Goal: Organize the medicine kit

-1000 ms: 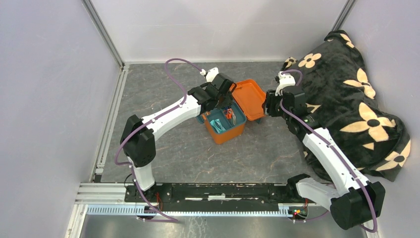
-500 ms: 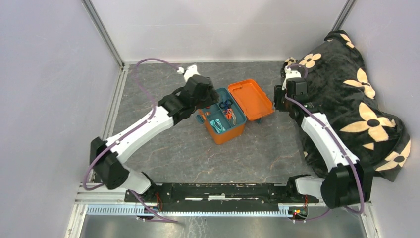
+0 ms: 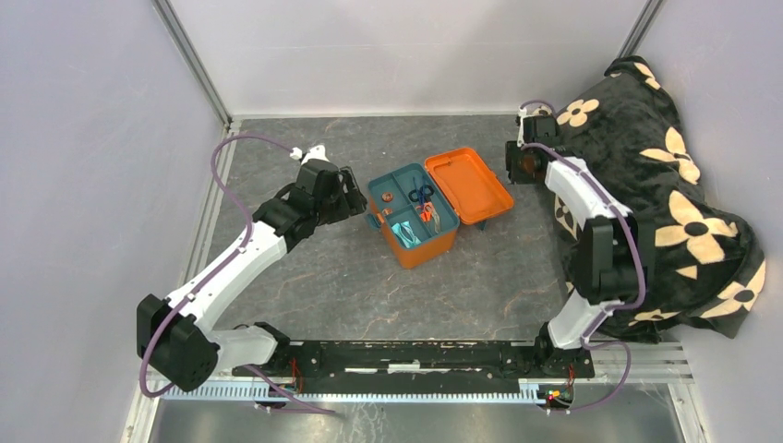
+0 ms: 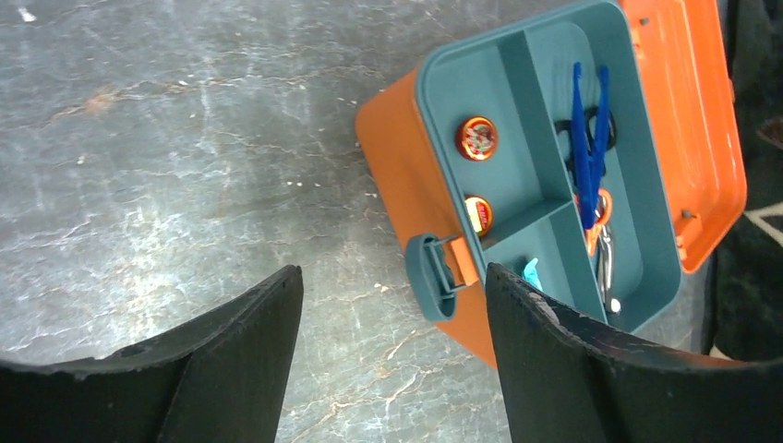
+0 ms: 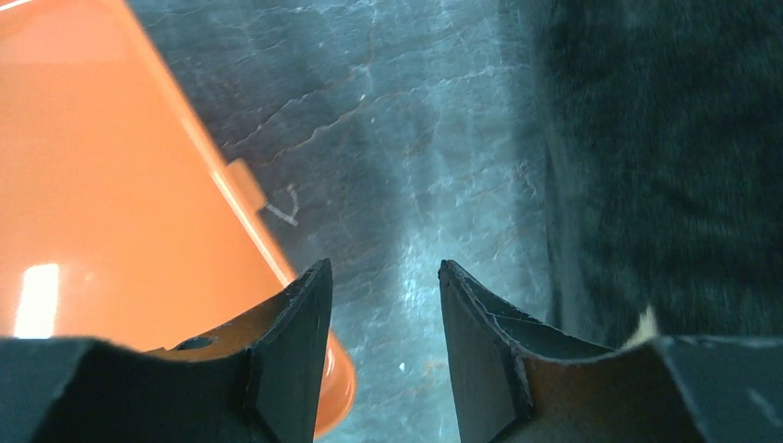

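The medicine kit [image 3: 427, 247] is a small orange box standing open in the middle of the floor. Its orange lid [image 3: 467, 185] is folded back to the right. Inside it a teal tray [image 3: 397, 189] holds blue scissors [image 4: 586, 120], two round tins [image 4: 477, 138] and small items. My left gripper [image 3: 355, 194] hovers just left of the kit, open and empty. In the left wrist view the left gripper [image 4: 392, 277] stands over bare floor, with the teal latch [image 4: 434, 277] near its right finger. My right gripper [image 3: 511, 163] sits open beside the lid's far right edge [image 5: 102, 185], nothing between its fingers [image 5: 305, 305].
A black blanket with cream flowers [image 3: 665, 185] fills the right side, close to the right arm and seen dark in the right wrist view [image 5: 665, 157]. White walls with metal rails [image 3: 208, 212] enclose the grey marbled floor [image 3: 369, 286].
The left arm has pulled back to the left from over the kit and its jaws have widened. The right arm has come down lower beside the lid's right edge.
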You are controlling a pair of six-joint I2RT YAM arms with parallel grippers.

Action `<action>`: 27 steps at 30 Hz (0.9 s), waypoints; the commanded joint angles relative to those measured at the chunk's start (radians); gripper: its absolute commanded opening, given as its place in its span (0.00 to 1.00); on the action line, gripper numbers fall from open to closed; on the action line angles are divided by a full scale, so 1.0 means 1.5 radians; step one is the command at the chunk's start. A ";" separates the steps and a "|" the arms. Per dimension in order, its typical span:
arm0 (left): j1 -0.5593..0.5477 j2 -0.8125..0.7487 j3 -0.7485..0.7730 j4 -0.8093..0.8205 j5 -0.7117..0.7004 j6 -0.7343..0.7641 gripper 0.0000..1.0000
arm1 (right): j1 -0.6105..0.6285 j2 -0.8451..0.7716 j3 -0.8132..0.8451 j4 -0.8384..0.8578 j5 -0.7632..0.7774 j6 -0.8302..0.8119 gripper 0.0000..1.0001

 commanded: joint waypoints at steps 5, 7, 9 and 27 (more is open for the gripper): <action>0.008 0.020 -0.024 0.070 0.102 0.064 0.81 | -0.028 0.145 0.130 -0.080 -0.041 -0.106 0.53; 0.009 0.034 -0.028 0.075 0.116 0.065 0.81 | -0.032 0.158 0.123 -0.074 -0.103 -0.112 0.53; 0.010 0.050 -0.029 0.077 0.118 0.065 0.81 | -0.033 0.165 0.116 -0.069 -0.156 -0.114 0.52; 0.072 0.060 -0.057 0.073 0.095 0.072 0.78 | -0.033 0.063 -0.123 0.125 -0.466 0.029 0.51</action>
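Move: The box's teal clasp lies some 4 cm right of the left hand, 1 cm ahead and about 7 cm below. From that hand, the box's middle is about 13 cm right and 3 cm ahead, well below; the nearer red tin in the tray is roughly 7 cm right and 5 cm ahead. From the right hand, the open orange lid's middle lies about 13 cm left, 2 cm back and a little below. Take the half-open right gripper down about 9 cm, reaching briefly forward past the lid's outer corner, then sweep it back and left some 7 cm each, rolling its left side up and tipping down, so its left finger comes against the lid's outer edge and pushes the lid left. Meanwhile sink the wide-open left gripper about 5 cm towards the clasp, swinging slightly right and then back left. ##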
